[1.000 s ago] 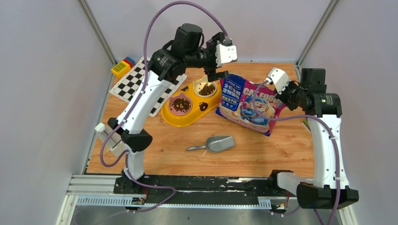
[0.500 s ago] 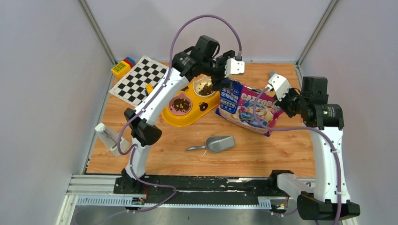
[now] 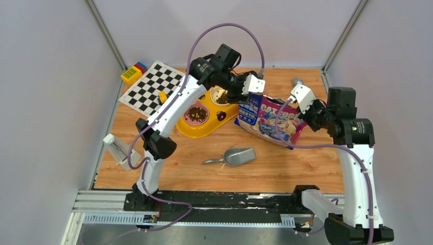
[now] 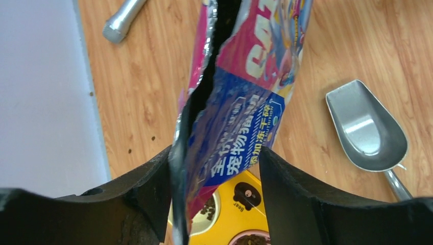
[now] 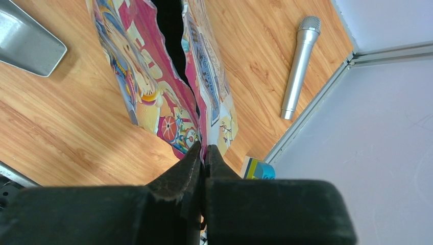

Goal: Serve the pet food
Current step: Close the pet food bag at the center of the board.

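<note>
The pet food (image 3: pixel 196 113) is dark kibble lying in both bowls of the yellow feeder (image 3: pixel 220 116). The blue-and-pink bag (image 3: pixel 268 116) stands half raised to the feeder's right, its top torn open. My left gripper (image 3: pixel 248 93) straddles the bag's (image 4: pixel 240 127) left top corner. Its jaws are open: one finger (image 4: pixel 153 178) touches the bag's edge, while the other finger (image 4: pixel 286 184) stands apart from it. My right gripper (image 3: pixel 300 102) is shut on the bag's right edge (image 5: pixel 204 143). Kibble (image 4: pixel 208 207) shows below the bag corner.
A grey scoop (image 3: pixel 236 156) lies on the wood in front of the bag. A checkerboard mat (image 3: pixel 148 92) and coloured blocks (image 3: pixel 134 72) sit at the back left. A silver microphone (image 5: pixel 301 66) lies by the back right wall, near a block (image 5: pixel 258 168).
My left arm has come down from above the feeder to the bag's left corner, its jaws narrowing round it. The right gripper has held its edge up, so the bag stays half raised.
</note>
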You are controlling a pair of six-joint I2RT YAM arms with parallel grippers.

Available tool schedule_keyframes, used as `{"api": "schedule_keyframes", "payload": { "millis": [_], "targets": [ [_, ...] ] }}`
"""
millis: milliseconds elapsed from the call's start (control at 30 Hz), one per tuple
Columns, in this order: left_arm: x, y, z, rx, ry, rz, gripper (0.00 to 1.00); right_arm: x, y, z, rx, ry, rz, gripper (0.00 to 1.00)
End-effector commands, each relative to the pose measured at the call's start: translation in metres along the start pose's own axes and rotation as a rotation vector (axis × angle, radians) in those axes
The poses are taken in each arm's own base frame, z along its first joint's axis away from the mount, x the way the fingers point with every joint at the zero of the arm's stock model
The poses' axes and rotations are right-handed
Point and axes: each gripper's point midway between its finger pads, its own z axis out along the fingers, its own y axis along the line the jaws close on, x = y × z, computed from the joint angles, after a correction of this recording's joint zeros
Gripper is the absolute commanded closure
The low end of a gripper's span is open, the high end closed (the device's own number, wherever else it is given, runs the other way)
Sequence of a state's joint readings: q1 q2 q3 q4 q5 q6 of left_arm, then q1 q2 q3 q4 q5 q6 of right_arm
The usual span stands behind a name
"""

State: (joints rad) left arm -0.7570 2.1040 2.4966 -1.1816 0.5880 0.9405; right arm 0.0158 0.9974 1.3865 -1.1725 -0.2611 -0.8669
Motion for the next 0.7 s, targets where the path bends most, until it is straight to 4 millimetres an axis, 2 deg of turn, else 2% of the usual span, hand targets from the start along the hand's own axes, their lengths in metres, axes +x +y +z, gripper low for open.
{"api": "schedule_keyframes", "payload": {
  "millis": [0, 33, 133, 333, 400, 433, 500, 667],
  "targets": [
    [-0.017, -0.012, -0.012, 0.026, -0.013, 0.068, 0.39, -0.031, -0.012, -0.021, 0.094, -0.135, -0.036, 1.00],
    [-0.016, -0.011, -0.012, 0.021, -0.006, 0.067, 0.42, -0.031, -0.012, -0.021, 0.095, -0.135, -0.036, 1.00],
    [-0.016, -0.003, -0.009, -0.017, -0.003, 0.050, 0.64, -0.030, -0.011, -0.021, 0.092, -0.134, -0.036, 1.00],
    [-0.022, 0.011, -0.009, -0.087, -0.015, 0.041, 0.79, -0.030, -0.009, -0.024, 0.093, -0.135, -0.043, 1.00],
    [-0.023, 0.015, -0.009, -0.106, -0.009, 0.038, 0.87, -0.030, -0.010, -0.025, 0.098, -0.135, -0.047, 1.00],
    [-0.023, 0.015, -0.009, -0.111, -0.008, 0.039, 0.95, -0.030, -0.010, -0.026, 0.102, -0.134, -0.048, 1.00],
    [-0.024, 0.019, -0.009, -0.132, -0.002, 0.033, 1.00, -0.029, -0.011, -0.026, 0.106, -0.129, -0.053, 1.00],
    [-0.029, 0.022, -0.016, -0.159, -0.012, 0.028, 1.00, -0.029, -0.013, -0.025, 0.112, -0.122, -0.057, 1.00]
  ]
}}
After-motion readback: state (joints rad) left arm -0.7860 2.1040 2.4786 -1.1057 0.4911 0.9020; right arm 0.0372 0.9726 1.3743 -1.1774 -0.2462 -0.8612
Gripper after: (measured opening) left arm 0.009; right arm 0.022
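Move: Between the open left fingers, nearer the forward one, stands the pet food bag's left mouth corner, about 1 cm ahead of the hand point and level with it. The bag's middle is some 9 cm right, 3 cm back and 13 cm below. The cream bowl lies about 10 cm ahead and 9 cm left, the scoop 14 cm back and 5 cm left, both roughly 26 cm down. From the right hand, shut on the other corner, the left corner is around 17 cm left and 9 cm ahead. Closing from about two-thirds open to shut, the left fingers pinch the two sides of the bag's mouth together at its left corner. The hand first eases back barely half a centimetre, then goes about 1.5 cm forward and 1 cm right, turning some 5 degrees counter-clockwise. The right hand keeps its pinch on the right corner, almost still. ##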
